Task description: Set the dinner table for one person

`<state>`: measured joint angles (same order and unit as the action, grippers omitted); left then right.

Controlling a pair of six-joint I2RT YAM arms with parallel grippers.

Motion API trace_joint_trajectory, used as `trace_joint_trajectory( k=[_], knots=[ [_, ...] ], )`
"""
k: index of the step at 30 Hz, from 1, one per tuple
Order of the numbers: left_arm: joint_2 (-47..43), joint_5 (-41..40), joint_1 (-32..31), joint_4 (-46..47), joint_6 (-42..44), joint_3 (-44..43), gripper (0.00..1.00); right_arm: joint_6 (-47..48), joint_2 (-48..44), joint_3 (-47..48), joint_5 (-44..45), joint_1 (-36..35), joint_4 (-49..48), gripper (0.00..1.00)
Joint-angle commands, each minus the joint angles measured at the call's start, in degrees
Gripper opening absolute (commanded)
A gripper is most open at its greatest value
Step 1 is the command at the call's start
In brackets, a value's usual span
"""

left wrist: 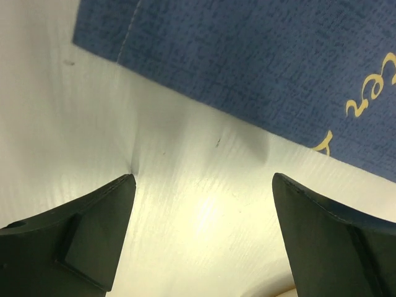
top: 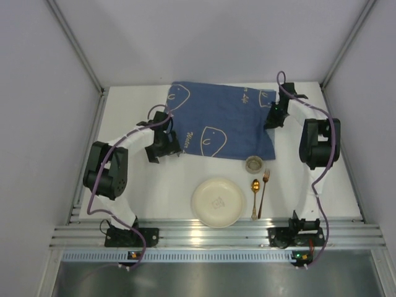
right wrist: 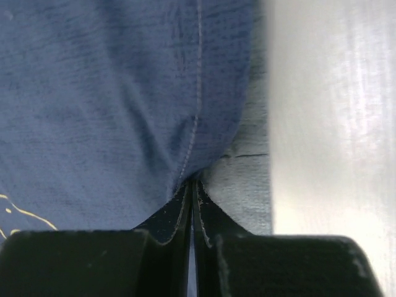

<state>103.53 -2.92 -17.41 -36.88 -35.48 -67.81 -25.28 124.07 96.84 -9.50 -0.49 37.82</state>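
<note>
The white dinner table [top: 162,193] carries a blue cloth [top: 223,120] with pale outline drawings, spread at the back middle. My right gripper [top: 271,122] is at the cloth's right edge. In the right wrist view my right gripper [right wrist: 193,183] is shut on a pinched fold of the blue cloth [right wrist: 111,105] at its stitched hem. My left gripper [top: 164,148] hovers by the cloth's left edge. In the left wrist view my left gripper [left wrist: 204,185] stands open over bare table [left wrist: 62,124], with the cloth [left wrist: 247,62] just beyond its fingertips.
A cream plate [top: 218,202] lies near the front middle. To its right are a gold spoon [top: 255,198] and a gold fork [top: 264,192]. A small round cup [top: 253,164] sits just behind them, below the cloth's front right corner. Grey walls enclose the table.
</note>
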Motion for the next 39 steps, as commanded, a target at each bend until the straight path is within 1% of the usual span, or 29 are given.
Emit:
trace_joint_trajectory(
  k=[1,2,3,4,5,6,7,8,11,12,16,19,22,23,24,26,27,29,30,35,39],
  knots=[
    [-6.5,-4.5,-0.1,5.6,-1.8,1.3,0.98,2.3,0.6,2.4,0.3,-2.5,1.9,0.03],
    [-6.7,-6.2,0.0,6.4,-0.9,0.8,0.98,2.5,0.4,2.0,0.4,-2.8,2.2,0.13],
    [-6.4,-6.8,0.0,6.9,-0.5,-0.8,0.98,2.5,-0.7,1.6,0.8,-2.7,2.3,0.27],
    [-4.4,-7.3,-0.1,5.7,0.0,-2.1,0.98,2.7,-1.5,0.2,1.0,-2.7,2.4,0.55],
    [-2.8,-8.1,0.0,3.8,0.2,-4.1,0.99,2.8,-2.5,-0.6,1.3,-2.8,2.6,0.65],
    [-0.9,-8.4,0.0,0.9,-0.4,-8.9,0.98,2.6,-5.1,-1.4,2.0,-2.6,2.7,0.70],
    [3.0,-9.1,-0.1,-3.8,-0.7,-10.6,0.97,2.1,-6.5,-3.7,1.9,-2.7,2.7,0.76],
    [4.5,-10.3,-0.1,-4.7,-1.6,-12.1,0.96,1.8,-9.6,-5.0,1.6,-2.8,2.4,0.76],
    [6.9,-10.4,-0.1,-3.5,-2.7,-11.3,0.96,1.3,-14.4,-10.7,0.2,-3.9,1.8,0.76],
    [7.7,-10.5,-0.1,-3.1,-2.9,-10.9,0.96,1.2,-17.7,-13.7,0.1,-4.2,1.5,0.76],
    [10.4,-10.2,-0.1,-2.7,-3.0,-11.7,0.93,0.8,-25.2,-19.8,0.4,-4.9,1.4,0.77],
    [12.7,-10.9,-0.1,-5.2,-2.9,-13.7,0.81,0.8,-30.5,-23.2,1.9,-4.9,2.2,0.80],
    [13.9,-10.7,-0.1,-6.3,-2.9,-14.2,0.57,0.9,-34.9,-25.8,3.8,-4.8,2.8,0.82],
    [13.9,-10.4,-0.2,-6.2,-2.8,-13.8,0.43,1.0,-36.3,-26.4,3.9,-4.9,2.8,0.83],
    [14.2,-10.0,-0.2,-6.3,-2.7,-13.6,0.34,1.1,-36.7,-27.6,3.9,-4.8,2.9,0.83],
    [14.1,-9.1,-0.3,-6.5,-2.0,-12.6,0.23,1.2,-37.5,-28.5,4.0,-4.9,3.2,0.83],
    [13.2,-8.9,-0.6,-6.6,-1.8,-12.0,0.13,1.3,-37.8,-29.1,4.0,-4.9,3.4,0.83],
    [11.6,-9.2,-1.0,-6.7,-1.5,-9.4,0.05,1.3,-38.8,-29.8,4.2,-4.9,3.7,0.84],
    [9.6,-9.5,-1.6,-6.6,-1.5,-8.2,0.04,1.4,-39.3,-30.5,4.3,-4.9,3.8,0.84],
    [3.6,-9.4,-2.3,-4.8,-2.0,0.0,0.03,1.2,-42.2,-33.6,4.0,-5.0,4.3,0.85],
    [-0.2,-9.6,-3.1,-4.2,-2.4,3.8,0.04,1.2,-45.1,-38.2,3.6,-4.9,4.2,0.85]
  ],
)
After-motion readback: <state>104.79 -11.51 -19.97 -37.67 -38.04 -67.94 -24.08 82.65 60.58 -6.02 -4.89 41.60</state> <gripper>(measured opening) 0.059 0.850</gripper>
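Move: The placemat's near edge, just in from its near-left corner, lies about 6 cm straight ahead of my open left hand and 1 cm lower; the plate is roughly 21 cm back and 23 cm to the right of that hand. My shut right hand is already pinching the placemat's right edge at its fingertips. From that hand the cup stands some 17 cm back and 7 cm left, and the fork about 28 cm back and 3 cm left. My right hand slides about 2 cm left as it opens and lets go of the placemat's right edge, then comes back some 17 cm and up, past the placemat's near-right corner to beside the cup. Meanwhile my left hand hops forward about 6 cm over the near edge, sinks, shuts on the cloth beside the near-left corner and drags it straight back about 6 cm. ##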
